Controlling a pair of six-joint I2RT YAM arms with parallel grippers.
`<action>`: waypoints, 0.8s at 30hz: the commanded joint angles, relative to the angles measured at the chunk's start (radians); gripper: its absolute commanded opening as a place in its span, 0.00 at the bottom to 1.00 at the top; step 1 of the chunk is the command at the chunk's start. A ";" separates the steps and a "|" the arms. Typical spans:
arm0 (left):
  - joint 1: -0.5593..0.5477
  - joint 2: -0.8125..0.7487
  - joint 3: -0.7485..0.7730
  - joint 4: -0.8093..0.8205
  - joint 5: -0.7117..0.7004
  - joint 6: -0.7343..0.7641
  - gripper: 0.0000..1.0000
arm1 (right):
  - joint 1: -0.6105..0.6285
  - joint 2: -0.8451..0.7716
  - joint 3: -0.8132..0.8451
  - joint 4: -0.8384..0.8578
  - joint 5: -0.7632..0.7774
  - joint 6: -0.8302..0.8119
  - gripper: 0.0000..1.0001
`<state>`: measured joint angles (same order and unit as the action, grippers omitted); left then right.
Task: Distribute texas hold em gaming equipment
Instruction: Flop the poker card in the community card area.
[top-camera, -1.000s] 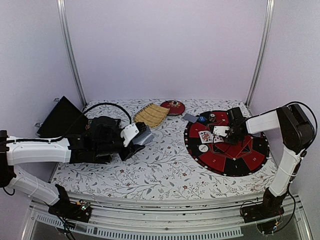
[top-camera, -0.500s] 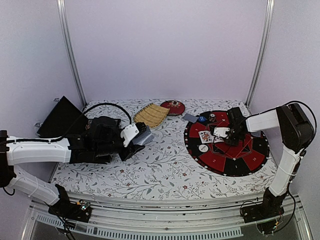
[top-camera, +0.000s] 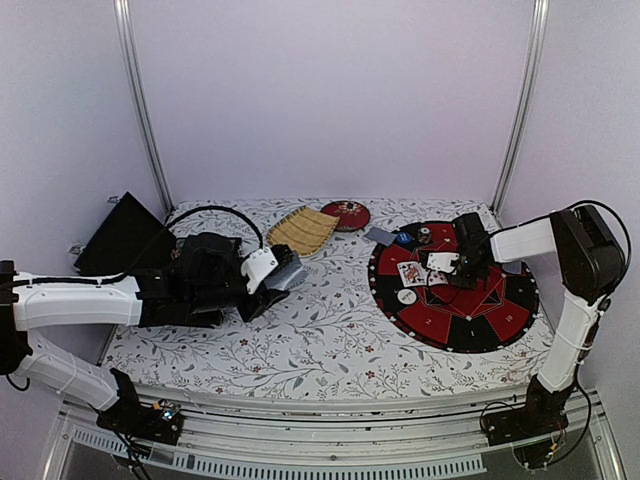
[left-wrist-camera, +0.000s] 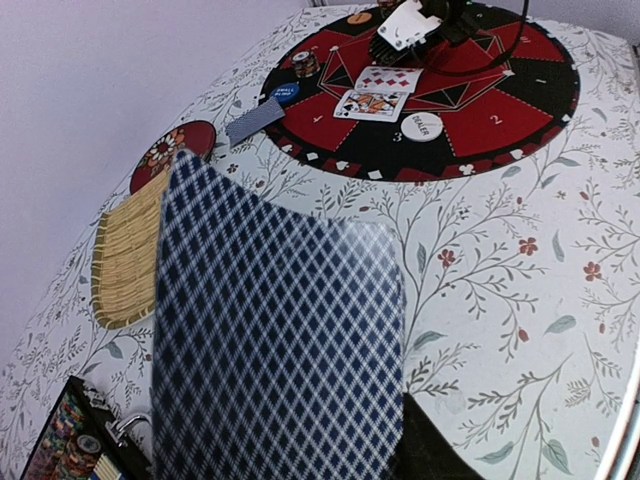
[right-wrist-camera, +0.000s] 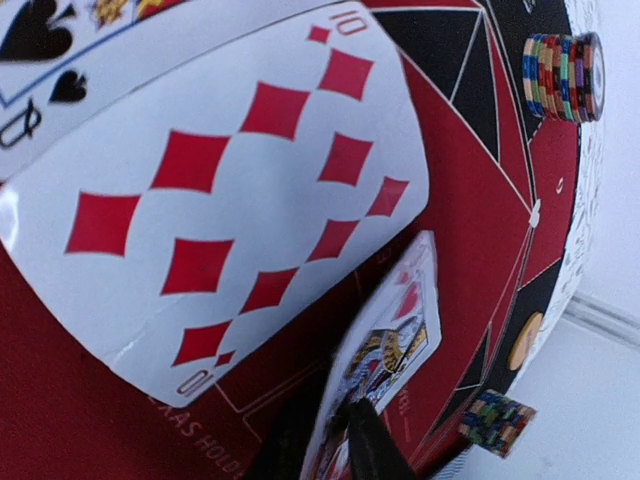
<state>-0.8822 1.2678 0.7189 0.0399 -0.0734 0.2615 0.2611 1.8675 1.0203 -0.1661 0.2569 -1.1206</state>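
Observation:
My left gripper (top-camera: 287, 272) is shut on the card deck (left-wrist-camera: 270, 330), whose blue diamond-patterned back fills the left wrist view and hides the fingers. My right gripper (top-camera: 453, 266) is opening to release a white-faced hearts picture card (right-wrist-camera: 390, 345), tilted just above the round red-and-black poker mat (top-camera: 490, 310). Under it on the mat lie the ten of diamonds (right-wrist-camera: 230, 190) and a queen of spades (right-wrist-camera: 50, 60). The white dealer button (left-wrist-camera: 420, 125), a blue chip (left-wrist-camera: 283, 93) and a face-down card (left-wrist-camera: 255, 120) lie at the mat's edge. Chip stacks (right-wrist-camera: 560, 75) stand on the mat.
The woven bamboo tray (top-camera: 302, 230) and the round red dish (top-camera: 346, 214) sit at the back of the floral tablecloth. A black case (top-camera: 120, 235) with chips stands at the far left. Another chip stack (right-wrist-camera: 495, 420) and an orange chip (right-wrist-camera: 524, 340) are by the mat's rim.
My right gripper has shifted only slightly over the mat as it opens to release the card. The left arm has not moved.

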 joint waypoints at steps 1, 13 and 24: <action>0.005 -0.022 -0.006 0.009 -0.011 0.005 0.44 | 0.018 0.016 -0.012 -0.099 -0.017 -0.002 0.25; 0.007 -0.039 -0.008 -0.006 -0.016 0.003 0.44 | 0.043 -0.058 -0.030 -0.189 -0.008 -0.017 0.36; 0.007 -0.035 -0.001 -0.016 -0.010 -0.001 0.44 | -0.017 -0.181 0.171 -0.202 -0.232 0.259 0.47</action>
<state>-0.8814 1.2430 0.7189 0.0261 -0.0872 0.2615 0.2882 1.7550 1.0679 -0.3622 0.1383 -1.0416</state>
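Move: The third community slot, where the right hand's tilted face card is to lie, has its middle about 2 cm ahead, 1 cm left and 1 cm below the right hand. The ten of diamonds lies 2 cm ahead and 7 cm left; the queen of spades, 2 cm ahead and 14 cm left; the dealer button, 6 cm back and 14 cm left. From the deck-holding left hand, the slot is roughly 16 cm ahead, 48 cm right and 16 cm below. The right hand, low over the mat, spreads its barely parted fingers to about half open and lets go of the heart face card beside the ten of diamonds, then draws back about 3 cm. It finishes by lifting clear, rising some 3 cm above its starting height and drifting a little over 2 cm left, with only a slight tilt and roll of the wrist. ##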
